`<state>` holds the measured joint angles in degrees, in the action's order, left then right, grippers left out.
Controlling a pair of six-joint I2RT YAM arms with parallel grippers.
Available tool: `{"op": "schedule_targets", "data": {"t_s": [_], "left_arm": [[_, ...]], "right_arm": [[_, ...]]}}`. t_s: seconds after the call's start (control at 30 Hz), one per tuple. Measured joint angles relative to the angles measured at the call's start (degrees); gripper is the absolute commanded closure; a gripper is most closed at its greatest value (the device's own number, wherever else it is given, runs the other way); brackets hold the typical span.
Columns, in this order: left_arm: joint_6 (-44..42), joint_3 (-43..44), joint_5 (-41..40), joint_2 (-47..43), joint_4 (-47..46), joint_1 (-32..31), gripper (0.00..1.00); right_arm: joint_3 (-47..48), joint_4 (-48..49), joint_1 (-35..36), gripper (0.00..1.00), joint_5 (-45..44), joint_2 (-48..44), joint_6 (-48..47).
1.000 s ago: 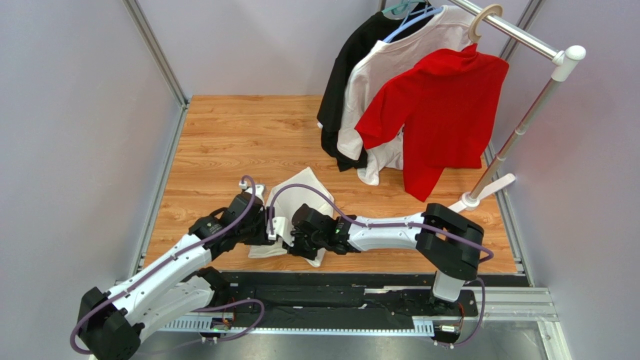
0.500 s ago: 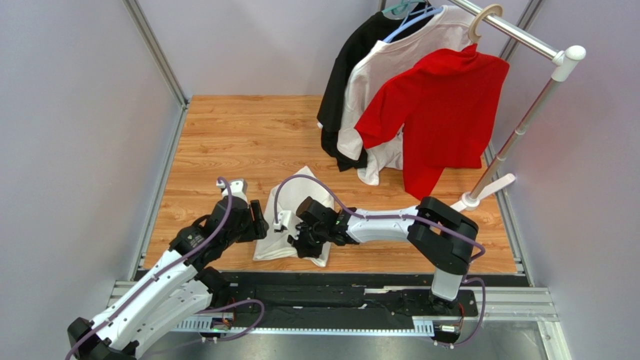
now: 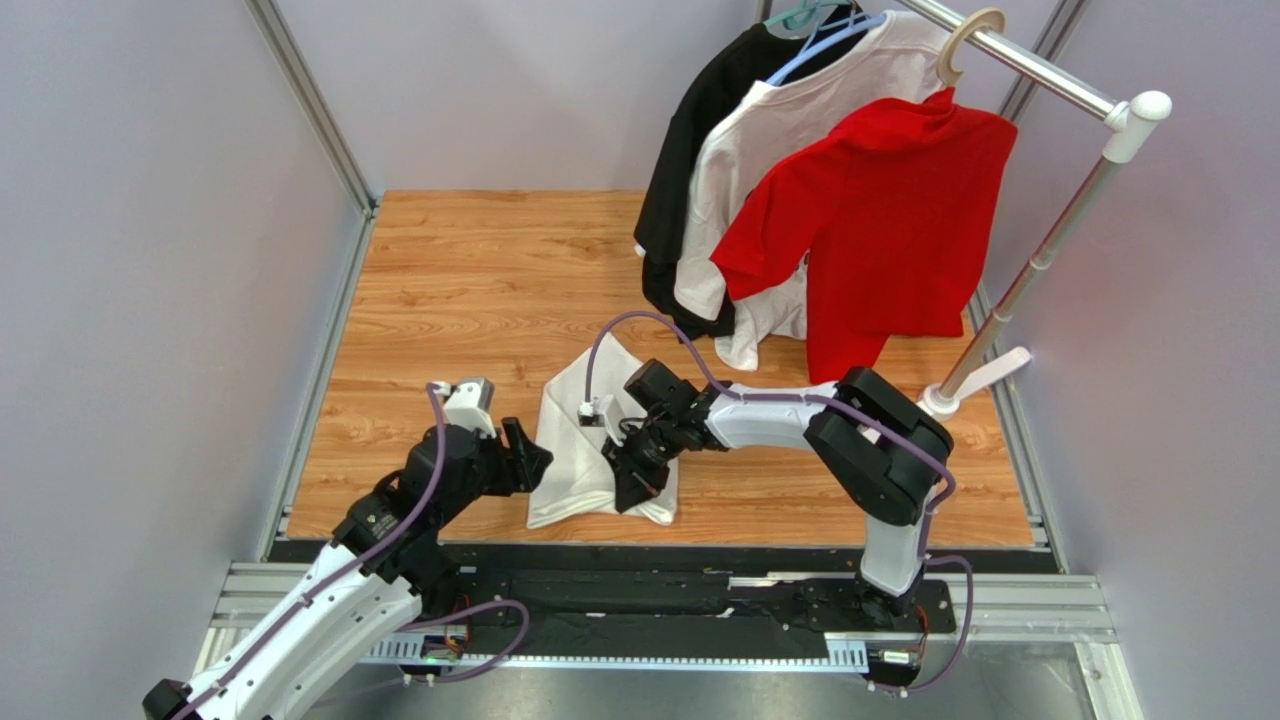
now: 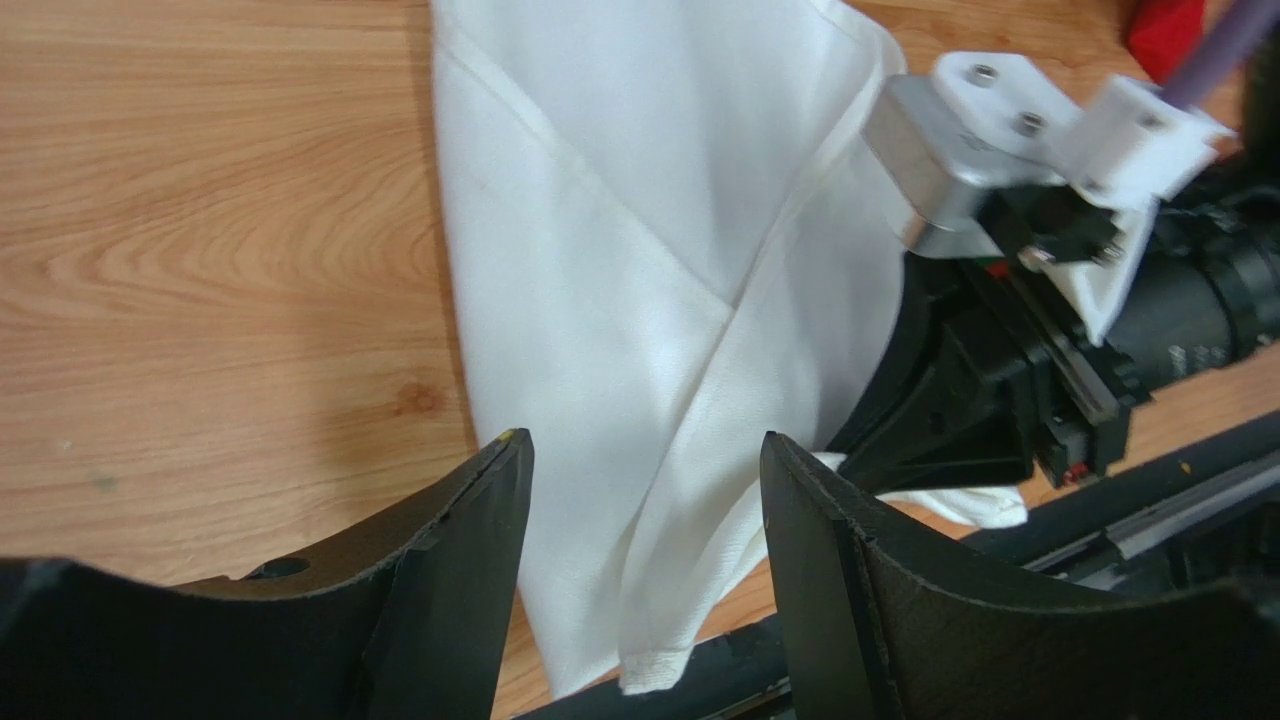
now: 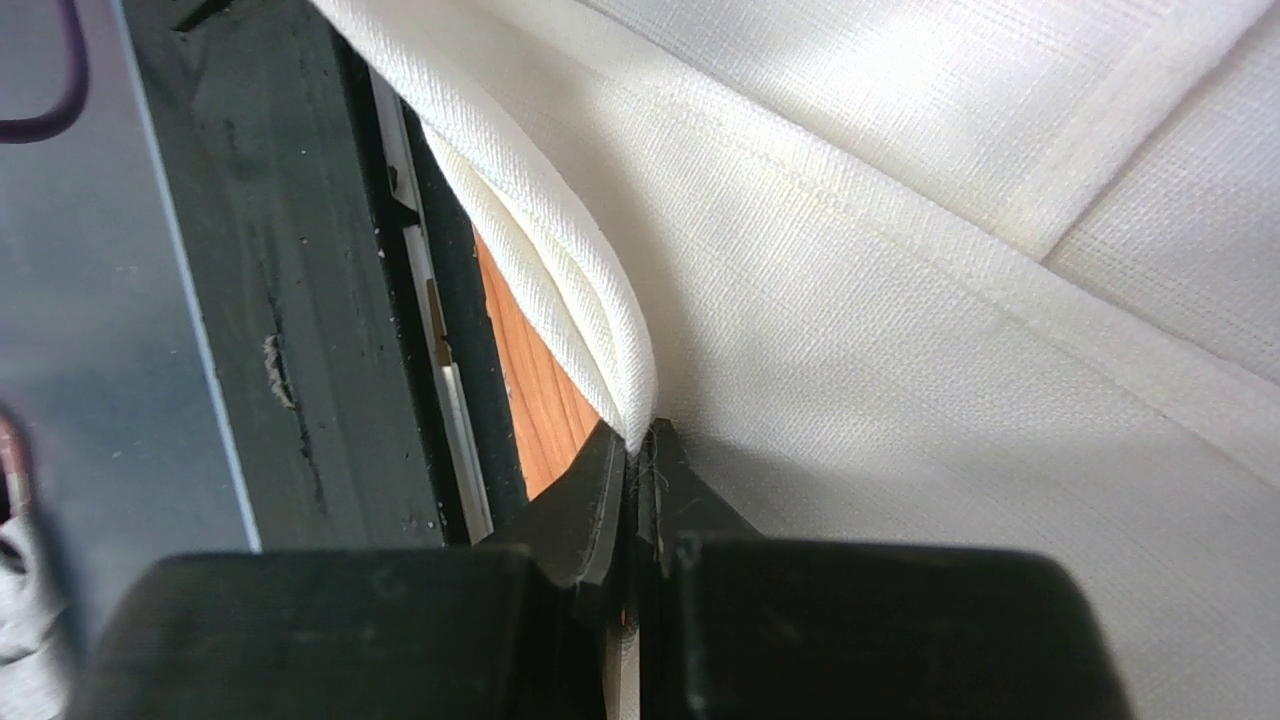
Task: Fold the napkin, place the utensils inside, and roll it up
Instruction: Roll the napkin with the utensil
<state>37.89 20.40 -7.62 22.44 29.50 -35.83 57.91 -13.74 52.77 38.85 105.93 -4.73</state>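
Note:
The white napkin (image 3: 579, 428) lies partly folded on the wooden floor near the front rail. My right gripper (image 3: 631, 477) is shut on a doubled edge of the napkin (image 5: 932, 300) at its near right side; in the right wrist view the fold runs into the closed jaws of the right gripper (image 5: 643, 447). My left gripper (image 3: 519, 458) is open just off the cloth's left edge. In the left wrist view the left gripper (image 4: 643, 443) frames the napkin (image 4: 646, 255), touching nothing, with the right gripper (image 4: 962, 405) beyond. The utensils are out of view.
A clothes rack (image 3: 1052, 225) at the back right carries a black shirt (image 3: 691, 165), a white shirt (image 3: 751, 165) and a red shirt (image 3: 872, 225). Its foot (image 3: 962, 393) stands right of the right arm. The black rail (image 3: 676, 578) borders the near edge. Grey walls close both sides.
My left gripper has lifted slightly, staying open. My right gripper, still shut on the cloth, has swung slightly right and down, dragging the fold with it.

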Motion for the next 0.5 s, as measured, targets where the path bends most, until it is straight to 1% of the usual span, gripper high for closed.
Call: {"op": "schedule_targets", "data": {"t_s": [0.1,0.33,0.5], "left_arm": [[-2.49,-0.35,3.28,1.07,-3.34,0.0,0.35],[-7.91,-2.16,11.26,8.09,-13.14,-0.39,0.38],[-11.61,-2.25,14.01,12.26,-18.12,-3.45,0.39]], "right_arm": [[1.09,-1.86,-1.95,1.0,3.5,1.57,0.46],[5.31,-6.91,-5.05,1.0,10.43,6.36,0.96],[8.85,-11.87,-7.39,1.0,15.19,10.21,0.83]]}}
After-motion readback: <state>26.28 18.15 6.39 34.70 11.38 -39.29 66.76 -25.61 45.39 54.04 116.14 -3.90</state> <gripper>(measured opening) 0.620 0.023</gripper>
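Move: The napkin's rolled near edge, just left of the right gripper, lies some 6 cm back, 7 cm to the right and 9 cm below the open left hand. The right fingertips, already shut on that edge, stand about 3 cm farther right. The flat part of the napkin spreads ahead of the roll, its middle about 12 cm ahead of the right hand and 2 cm to its left. Sweep the left gripper about 6 cm to the right above the napkin, towards the roll beside the right gripper, turning it clockwise some 20 degrees with the fingers kept open and no lowering to speak of. Meanwhile keep the right fingers pinched on the rolled edge near the table and turn that wrist about 20 degrees, top going forward, while easing it roughly 1 cm right and forward. ##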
